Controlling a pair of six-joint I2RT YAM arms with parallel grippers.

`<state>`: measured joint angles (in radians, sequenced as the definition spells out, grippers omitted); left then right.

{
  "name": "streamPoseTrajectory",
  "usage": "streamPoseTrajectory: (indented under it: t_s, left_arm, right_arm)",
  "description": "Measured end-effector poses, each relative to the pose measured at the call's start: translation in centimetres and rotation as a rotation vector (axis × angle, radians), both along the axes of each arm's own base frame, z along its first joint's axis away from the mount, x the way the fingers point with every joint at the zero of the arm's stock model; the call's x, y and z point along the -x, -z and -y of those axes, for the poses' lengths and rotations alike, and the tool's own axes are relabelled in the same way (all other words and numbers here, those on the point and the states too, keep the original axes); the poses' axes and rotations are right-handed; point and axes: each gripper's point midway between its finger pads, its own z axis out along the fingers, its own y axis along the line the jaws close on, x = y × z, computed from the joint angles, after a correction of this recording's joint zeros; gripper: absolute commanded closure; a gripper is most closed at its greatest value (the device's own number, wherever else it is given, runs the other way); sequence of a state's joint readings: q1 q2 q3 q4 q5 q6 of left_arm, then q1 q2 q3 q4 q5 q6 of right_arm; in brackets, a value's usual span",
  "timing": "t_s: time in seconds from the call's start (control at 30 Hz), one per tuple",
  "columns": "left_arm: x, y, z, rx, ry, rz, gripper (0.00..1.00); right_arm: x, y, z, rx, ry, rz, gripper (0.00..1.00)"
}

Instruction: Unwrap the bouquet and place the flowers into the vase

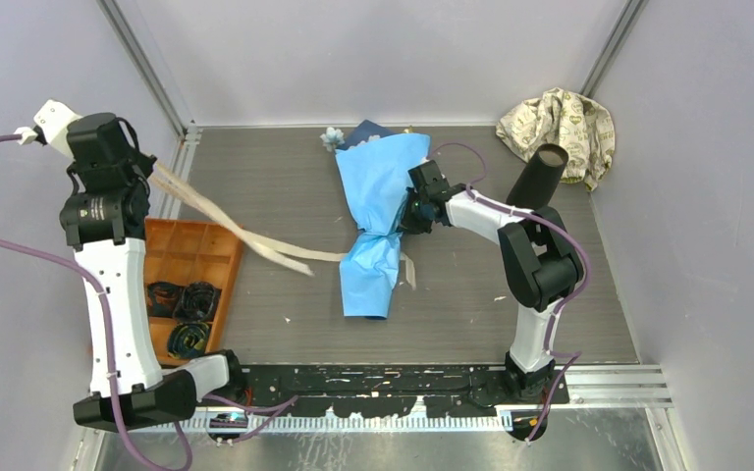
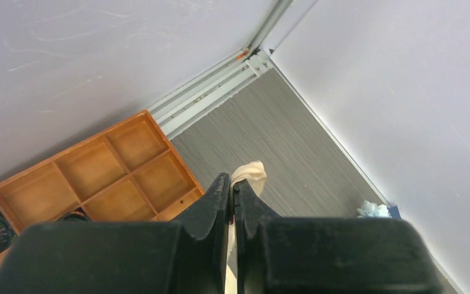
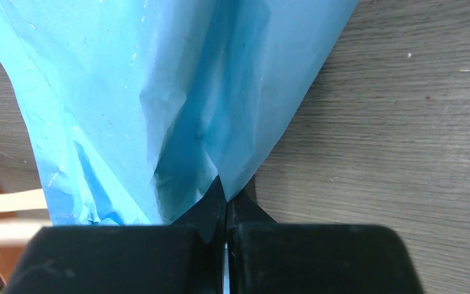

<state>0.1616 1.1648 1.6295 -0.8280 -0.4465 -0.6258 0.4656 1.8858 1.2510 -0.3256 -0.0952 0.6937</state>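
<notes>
The bouquet [image 1: 381,211] lies in the middle of the table, wrapped in blue paper [image 3: 159,92]. One pale blue flower [image 1: 331,137] peeks out at its far end and also shows in the left wrist view [image 2: 373,210]. My left gripper [image 1: 149,169] is raised at the far left, shut on the cream ribbon [image 2: 249,173]. One strand of the ribbon [image 1: 245,234] runs from there down to the bouquet's waist; the other ends loose short of it. My right gripper [image 3: 226,191] is shut on the right edge of the paper. The black vase [image 1: 542,177] stands at the back right.
A beige patterned cloth [image 1: 560,123] is bunched in the back right corner behind the vase. An orange compartment tray [image 1: 191,260] with dark items sits by the left wall, under the ribbon. Grey walls close in on both sides.
</notes>
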Motion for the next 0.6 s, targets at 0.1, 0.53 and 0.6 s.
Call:
streamPoseTrajectory:
  t_s: [0.1, 0.53, 0.6]
  left_arm:
    - [0.7, 0.0, -1.0, -0.001, -0.044, -0.004, 0.92]
    - [-3.5, 9.8, 4.2, 0.179, 0.275, -0.125, 0.44]
    - [-4.4, 12.6, 5.9, 0.25, 0.356, -0.156, 0.42]
  right_arm:
    - [0.0, 0.1, 0.3, 0.013, 0.003, -0.001, 0.97]
    - [0.2, -3.7, 2.6, 0.172, -0.002, 0.088, 0.5]
    - [0.4, -5.9, 2.6, 0.195, -0.014, 0.139, 0.49]
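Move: The left hand still holds the ribbon high up; the orange tray's middle is about 38 cm below it and some 5 cm back, level sideways. From that hand the bouquet's tied waist is about 40 cm right, 6 cm ahead and 37 cm lower. The right hand pinches the wrapper's right edge, with the waist about 5 cm left, 1 cm back and 1 cm lower; the vase is roughly 25 cm right and 8 cm ahead, 3 cm higher. Left hand releases the ribbon, sinking 12 cm and rightward; right lets go the wrapper, rising about 6 cm. ##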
